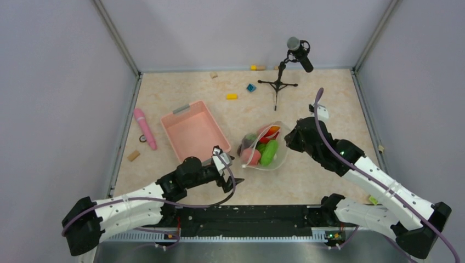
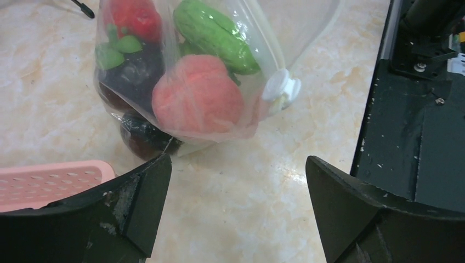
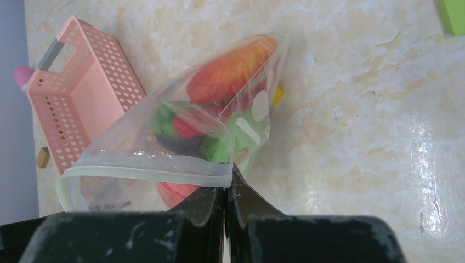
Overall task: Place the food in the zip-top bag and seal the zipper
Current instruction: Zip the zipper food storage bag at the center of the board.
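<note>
The zip-top bag (image 1: 264, 147) lies mid-table, full of food: a pink piece (image 2: 197, 96), a green cucumber (image 2: 214, 35), a red chili (image 2: 134, 16) and dark round fruits (image 2: 142, 137). My left gripper (image 1: 233, 169) stands wide open just left of the bag, with bare table between its fingers (image 2: 237, 164). My right gripper (image 1: 289, 137) is at the bag's right edge. In the right wrist view it (image 3: 226, 181) is shut on the end of the whitish zipper (image 3: 148, 175), which runs off to the left. An orange fruit (image 3: 230, 71) shows through the plastic.
The pink basket (image 1: 192, 131) sits left of the bag, close to my left gripper. A pink stick (image 1: 145, 129) lies further left. A microphone on a tripod (image 1: 279, 82) stands behind the bag. Yellow (image 1: 231, 96) and blue (image 1: 251, 87) blocks lie at the back.
</note>
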`<state>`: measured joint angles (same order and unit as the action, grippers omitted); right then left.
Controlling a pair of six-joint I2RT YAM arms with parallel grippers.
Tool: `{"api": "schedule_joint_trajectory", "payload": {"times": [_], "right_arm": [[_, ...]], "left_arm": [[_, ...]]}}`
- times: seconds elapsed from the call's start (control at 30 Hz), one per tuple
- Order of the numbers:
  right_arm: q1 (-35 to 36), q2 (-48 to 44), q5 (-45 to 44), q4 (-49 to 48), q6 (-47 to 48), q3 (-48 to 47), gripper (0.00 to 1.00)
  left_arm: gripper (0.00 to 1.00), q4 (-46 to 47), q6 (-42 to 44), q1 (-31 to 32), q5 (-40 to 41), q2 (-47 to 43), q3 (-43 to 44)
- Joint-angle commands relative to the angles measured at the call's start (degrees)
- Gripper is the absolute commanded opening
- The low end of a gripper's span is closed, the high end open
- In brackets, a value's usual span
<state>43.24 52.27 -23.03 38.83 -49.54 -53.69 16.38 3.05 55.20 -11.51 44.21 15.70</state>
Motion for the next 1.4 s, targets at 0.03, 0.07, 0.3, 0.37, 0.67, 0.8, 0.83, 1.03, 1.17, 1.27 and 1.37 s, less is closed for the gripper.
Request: {"api": "schedule_joint_trajectory", "payload": {"times": [0.03,0.07,0.3,0.37,0.67,0.8,0.83,1.03,1.17,1.27,1.37], "right_arm": [[-0.61,0.02,0.68,-0.21,0.53,-1.89,0.0],[-0.62,-0.1,0.82,-0.23,0.54,-1.73,0.0],[-0.7,-1.18,0.79,-0.32,0.78,-0.62,0.0],[-0.85,-1.48,0.95,-0.56,0.48,-0.04,0.0],[-1.28,-2.8,3.75,-2.77,1.11,1.08,0.0],[-1.23,-2.82,4.11,-2.89,1.09,1.37,0.0],[-1.21,-2.79,4.23,-2.88,1.06,1.46,0.0],[-1.23,-2.0,4.4,-3.03,1.2,1.88,0.0],[-1.31,-1.91,4.35,-3.21,1.28,2.01,0.0],[-1.41,-1.91,4.18,-3.35,1.5,1.85,0.0],[-1.69,-1.89,4.19,-3.32,1.9,1.79,0.0]], "left_arm": [[0.93,15.4,1.33,0.08,2.34,5.32,-0.03],[0.92,16.41,1.59,0.07,2.3,5.94,-0.29],[0.83,22.88,1.35,-0.01,1.81,7.1,-2.56],[0.81,24.79,1.82,0.05,1.19,7.36,-3.12],[0.53,30.69,4.84,0.0,0.73,12.04,-4.64],[0.5,33.81,4.53,0.0,-0.58,12.68,-5.66],[0.5,34.07,4.53,0.0,-0.87,12.74,-5.68],[0.44,37.05,4.72,0.0,-1.94,12.96,-6.33],[0.31,37.36,5.62,0.0,-2.9,13.12,-6.31],[0.14,34.4,6.65,0.0,-2.95,12.84,-5.39],[0.0,31.51,7.38,-0.05,-3.78,11.49,-4.79]]}}
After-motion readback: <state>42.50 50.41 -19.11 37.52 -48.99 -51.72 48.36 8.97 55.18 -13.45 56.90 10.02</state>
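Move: The white slider at the near-left corner of the open bag is about 3 cm right of my open left hand, 1 cm ahead and 3 cm higher. Inside the bag, the pink fruit lies some 5 cm right and 4 cm ahead, and the cucumber 12 cm right and 6 cm ahead. The basket's middle is about 17 cm left and 15 cm ahead. From my right hand, the slider lies roughly 16 cm left and 10 cm back. I ease my left hand about 2 cm right and a little forward to the slider, then lift it some 2 cm, dip, and rise again, tipping the fingertips up about 15 degrees to level. I half close the fingers on the way, pause them, then shut them to pinch the zipper's end at the slider, while my right hand keeps its grip on the rim's other end. ##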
